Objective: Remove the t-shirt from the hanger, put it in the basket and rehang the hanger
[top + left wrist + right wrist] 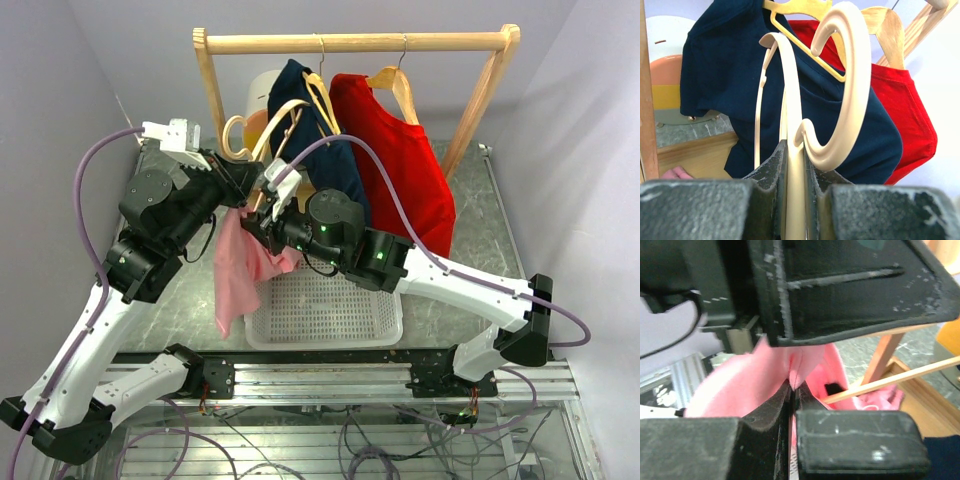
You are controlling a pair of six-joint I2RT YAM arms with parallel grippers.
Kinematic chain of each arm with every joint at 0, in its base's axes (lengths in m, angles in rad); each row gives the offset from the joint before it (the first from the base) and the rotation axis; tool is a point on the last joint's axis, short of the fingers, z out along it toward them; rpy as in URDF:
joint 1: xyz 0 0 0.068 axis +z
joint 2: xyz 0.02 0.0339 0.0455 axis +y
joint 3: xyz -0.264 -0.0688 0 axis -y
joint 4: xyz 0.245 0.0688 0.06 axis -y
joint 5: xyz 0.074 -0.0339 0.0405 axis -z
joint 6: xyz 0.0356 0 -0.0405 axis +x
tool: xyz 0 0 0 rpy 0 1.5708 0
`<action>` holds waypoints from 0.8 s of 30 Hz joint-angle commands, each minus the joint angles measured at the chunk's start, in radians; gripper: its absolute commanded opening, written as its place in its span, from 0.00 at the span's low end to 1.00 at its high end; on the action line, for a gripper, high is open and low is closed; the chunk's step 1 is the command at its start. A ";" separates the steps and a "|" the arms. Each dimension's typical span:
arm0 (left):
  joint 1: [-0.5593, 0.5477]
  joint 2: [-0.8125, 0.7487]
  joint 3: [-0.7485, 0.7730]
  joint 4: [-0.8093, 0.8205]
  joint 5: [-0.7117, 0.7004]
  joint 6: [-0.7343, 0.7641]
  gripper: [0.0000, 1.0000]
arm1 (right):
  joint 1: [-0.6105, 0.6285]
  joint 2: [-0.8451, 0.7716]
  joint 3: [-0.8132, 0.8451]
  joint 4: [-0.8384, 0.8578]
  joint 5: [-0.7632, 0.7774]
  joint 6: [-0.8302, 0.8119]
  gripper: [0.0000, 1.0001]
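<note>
A pink t-shirt hangs crumpled over the left rim of a white basket. My left gripper is shut on a cream plastic hanger, off the rail; its hook curls up in the left wrist view and the neck sits between my fingers. My right gripper is shut on a fold of the pink t-shirt, right below the left gripper. The hanger's thin wooden bar still passes through the shirt.
A wooden rail at the back carries a navy t-shirt and a red t-shirt on their hangers. The rack's slanted posts stand either side. A round striped object sits behind the rack, left.
</note>
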 commanded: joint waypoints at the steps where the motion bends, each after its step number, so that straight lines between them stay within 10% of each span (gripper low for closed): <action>1: -0.005 -0.016 -0.011 0.102 -0.066 0.001 0.07 | 0.003 -0.018 0.075 -0.026 -0.179 0.071 0.00; 12: -0.005 0.013 -0.035 0.209 -0.232 0.060 0.07 | 0.123 0.089 0.235 -0.300 -0.482 0.115 0.00; 24: -0.005 0.042 0.028 0.153 -0.243 0.136 0.07 | 0.190 -0.026 0.247 -0.352 -0.290 0.147 0.00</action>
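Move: The left hand already grips the wooden hanger at its neck; the hanger's body lies about 4 cm ahead and 4 cm to the right, level with it, and the pink t-shirt's middle is some 11 cm back, 1 cm left and 17 cm below. The right hand has already pinched the t-shirt, whose middle hangs roughly 4 cm back, straight below by 12 cm. From this hand the hanger is 11 cm ahead, 5 cm right and 5 cm up, and the basket's middle 2 cm back, 13 cm right and 33 cm down. Keeping its fingers shut on the pink cloth, the right hand pulls fast back towards the robot, away from the hanger, about 16 cm with a slight drift left, rising some 3 cm at first and then dipping below its starting height while the wrist swings about 30 degrees counter-clockwise and tips. The left hand keeps its grip on the hanger neck and eases the other way, forward and a little left by about 4 cm, turning some 10 degrees counter-clockwise, so hanger and shirt are drawn apart. ##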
